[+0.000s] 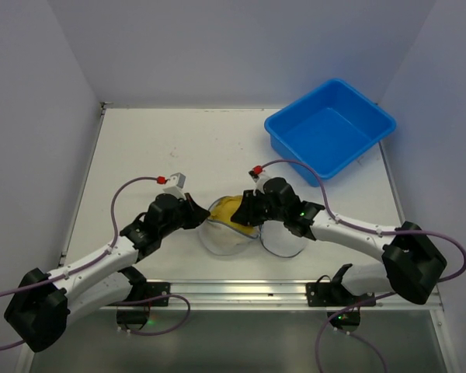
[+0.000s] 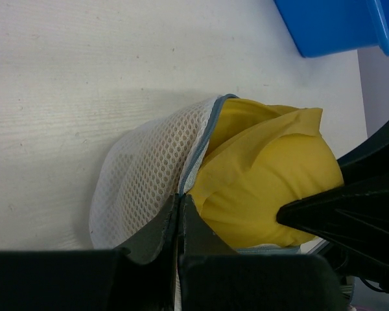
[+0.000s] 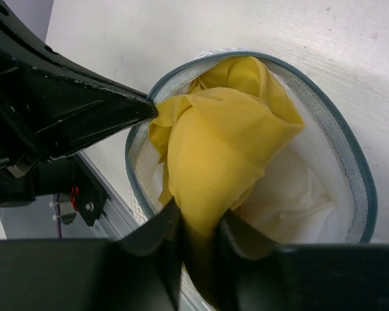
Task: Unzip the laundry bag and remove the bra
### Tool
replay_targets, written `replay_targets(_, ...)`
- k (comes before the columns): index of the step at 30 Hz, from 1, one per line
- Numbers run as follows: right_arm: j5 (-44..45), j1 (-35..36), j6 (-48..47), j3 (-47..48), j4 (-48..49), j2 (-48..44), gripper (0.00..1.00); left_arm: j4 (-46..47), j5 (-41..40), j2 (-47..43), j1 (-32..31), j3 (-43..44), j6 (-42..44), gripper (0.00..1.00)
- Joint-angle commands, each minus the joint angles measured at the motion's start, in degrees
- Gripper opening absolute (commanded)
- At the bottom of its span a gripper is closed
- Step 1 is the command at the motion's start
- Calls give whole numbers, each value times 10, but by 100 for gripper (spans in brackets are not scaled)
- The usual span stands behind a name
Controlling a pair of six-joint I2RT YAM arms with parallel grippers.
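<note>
The white mesh laundry bag [image 1: 221, 233] lies open like a clamshell near the table's front edge, its bluish zipper rim [image 3: 340, 139] visible. The yellow bra [image 1: 234, 211] sits in its left half. My left gripper [image 2: 179, 201] is shut on the bag's mesh rim [image 2: 198, 152] at the left side. My right gripper [image 3: 201, 223] is shut on the yellow bra [image 3: 214, 155], whose fabric bulges up out of the bag [image 3: 298, 188]. In the left wrist view the bra [image 2: 272, 175] fills the open bag [image 2: 142, 181], and a dark finger of the right gripper [image 2: 350, 214] touches it.
A blue plastic tub [image 1: 330, 128] stands at the back right of the table [image 1: 179, 148], and its corner shows in the left wrist view [image 2: 337, 26]. A metal rail [image 1: 241, 291] runs along the front edge just below the bag.
</note>
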Motion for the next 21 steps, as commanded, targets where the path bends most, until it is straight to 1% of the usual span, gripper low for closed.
replay_targets(1, -14, 5, -9, 30, 11, 12, 20, 23, -3, -3, 0, 7, -7, 0)
replay_targets(2, -8, 4, -11, 32, 4, 9, 13, 17, -8, -9, 0, 10, -5, 0)
replay_targets(3, -6, 4, -17, 37, -3, -3, 2, 6, -14, -12, 0, 13, -5, 0)
replay_targets(4, -5, 5, -21, 40, -18, -13, 0, 0, -20, -15, 0, 13, -6, 0)
replay_targets(6, -3, 4, -32, 49, -39, -36, 0, -9, -38, -24, 0, 11, -8, 0)
replay_targets(7, 1, 3, -38, 65, -69, -65, 0, -11, -41, -26, 0, 10, -9, 0)
replay_targets(9, 12, 2, -56, 81, -95, -96, 0, -16, -51, -26, 0, 9, -12, 0)
replay_targets(10, 16, 0, -62, 101, -121, -125, 0, -16, -52, -24, 0, 8, -13, 0)
replay_targets(15, 47, -22, -94, 185, -207, -181, 0, -12, -46, -9, 0, 10, -12, 0)
replay_targets(18, 66, -55, -112, 264, -253, -196, 0, -16, -44, -7, 0, 14, -7, 0)
replay_targets(20, 96, -94, -131, 302, -265, -196, 0, -18, -45, -7, -1, 17, -5, 0)
replay_targets(21, 105, -110, -139, 340, -269, -195, 0, -21, -44, -6, 0, 17, -4, 0)
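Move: Just beyond the right hand's part-open fingers, the bra's middle lies about 3 cm ahead, 3 cm to the left and 3 cm lower. The laundry bag around the bra centres some 5 cm to the right hand's left and 1 cm back; its opened flap lies 14 cm right and 2 cm back, on the table. The blue bin is about 44 cm ahead and 35 cm right. From the left hand, the bra is about 9 cm right, level fore and aft, slightly lower. Closing the rest of the way on the bra, the right fingers pinch it, pause briefly, then haul it up out of the bag fast, about 24 cm. On the way the hand swings some 7 cm to the right, lately also a little forward, and the fingertips tilt up about 25 degrees. The left fingers stay shut on the bag's zip edge, holding it almost still. ##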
